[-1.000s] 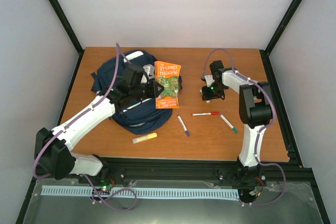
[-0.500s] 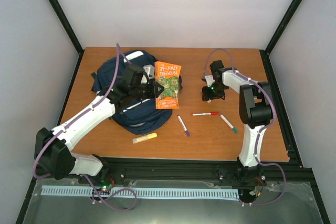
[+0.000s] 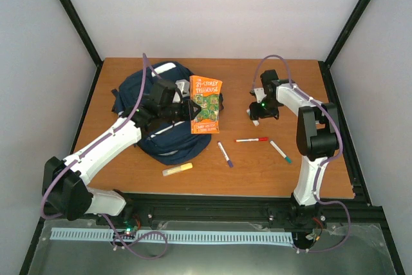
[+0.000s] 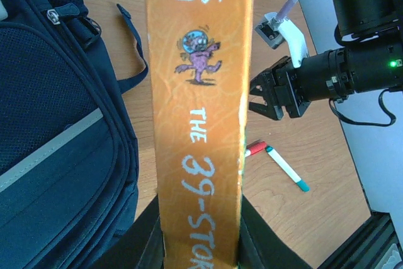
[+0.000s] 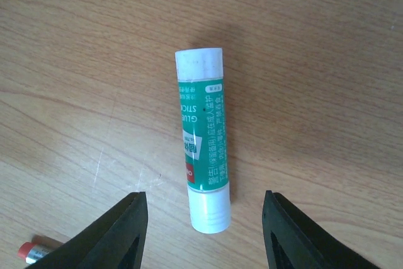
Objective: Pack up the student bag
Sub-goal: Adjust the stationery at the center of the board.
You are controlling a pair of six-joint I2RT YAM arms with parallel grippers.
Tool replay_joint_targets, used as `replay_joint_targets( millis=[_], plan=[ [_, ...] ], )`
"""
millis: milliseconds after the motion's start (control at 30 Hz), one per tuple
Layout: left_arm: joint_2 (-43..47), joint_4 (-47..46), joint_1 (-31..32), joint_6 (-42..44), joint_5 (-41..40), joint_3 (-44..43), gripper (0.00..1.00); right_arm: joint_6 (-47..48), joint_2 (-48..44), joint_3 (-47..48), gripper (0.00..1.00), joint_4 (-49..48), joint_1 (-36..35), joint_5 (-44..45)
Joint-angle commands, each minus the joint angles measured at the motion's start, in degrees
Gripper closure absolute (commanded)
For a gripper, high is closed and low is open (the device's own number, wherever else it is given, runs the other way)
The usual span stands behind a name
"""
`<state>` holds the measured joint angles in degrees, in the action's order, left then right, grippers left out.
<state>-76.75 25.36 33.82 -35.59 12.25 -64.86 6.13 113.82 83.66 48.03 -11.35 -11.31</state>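
The navy student bag [image 3: 154, 120] lies at the table's left and also fills the left side of the left wrist view [image 4: 56, 124]. My left gripper [image 3: 192, 111] is shut on an orange book [image 3: 206, 104], held upright beside the bag's right edge. The book's spine [image 4: 198, 92] runs up between the fingers of that gripper [image 4: 201, 244]. My right gripper [image 3: 259, 111] hangs open over a green-and-white glue stick [image 5: 201, 162] lying on the wood. Its jaws [image 5: 204, 231] straddle the stick's white cap end without touching it.
A red marker [image 3: 252, 139], a green-capped marker [image 3: 280, 151], a purple-capped marker [image 3: 224, 154] and a yellow highlighter [image 3: 177, 169] lie on the wooden table [image 3: 283, 82] toward the front. Black frame rails border the table's edges.
The right gripper's jaws have opened wider and its wrist has shifted slightly toward the back of the table. The left arm, book and bag have not moved.
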Motion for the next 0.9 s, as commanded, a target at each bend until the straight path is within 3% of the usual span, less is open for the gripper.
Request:
replay_joint_targets(
  millis=[0, 167, 367, 467, 500, 533, 567, 700, 867],
  plan=[
    [1.6, -4.2, -0.2, 1.4, 1.1, -1.4, 0.99, 0.0, -3.4, 1.3, 0.49, 0.7, 0.8, -0.5],
    [1.5, -5.0, -0.2, 2.0, 2.2, -1.3, 0.99, 1.2, -6.5, 1.1, 0.48, 1.0, 2.8, -5.5],
    [4.5, -10.9, -0.2, 6.1, 8.4, 2.5, 0.99, 6.6, -20.7, -9.1, 0.42, -7.7, 10.0, -32.4],
    [8.3, -14.7, -0.2, 7.7, 10.9, 5.5, 0.99, 8.8, -29.2, -15.5, 0.31, -12.1, 10.5, -38.3],
    [9.6, -16.1, -0.2, 8.2, 12.1, 6.5, 0.99, 9.1, -31.7, -17.1, 0.23, -12.7, 10.5, -41.4],
    [10.9, -17.1, -0.2, 8.8, 13.5, 7.2, 0.99, 9.2, -33.6, -18.1, 0.03, -13.2, 10.4, -45.1],
    [12.2, -18.2, -0.2, 9.2, 15.0, 8.0, 0.99, 9.4, -35.2, -19.0, 0.0, -13.0, 10.5, -49.1],
    [16.2, -22.8, -0.3, 8.4, 16.7, 9.9, 0.99, 9.1, -38.3, -20.5, 0.0, -13.7, 9.6, -61.5],
    [16.5, -29.5, -0.3, 5.3, 20.7, 10.2, 0.99, 13.8, -35.9, -15.7, 0.0, -9.3, 5.9, -65.2]
  ],
)
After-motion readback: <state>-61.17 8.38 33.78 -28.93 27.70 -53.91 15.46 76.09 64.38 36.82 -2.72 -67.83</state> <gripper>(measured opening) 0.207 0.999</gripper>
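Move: The treehouse book, pinched in the left hand, has its middle about 3 cm ahead, 4 cm right and 3 cm below that hand. From the empty right hand the book is some 19 cm left, 7 cm back and 17 cm higher. The glue stick lies right beneath the right hand, about 4 cm down; the red marker lies on the table about 9 cm back and 1 cm left. Opening wide, the right hand climbs about 23 cm and back towards the treehouse book the left hand lifts. ##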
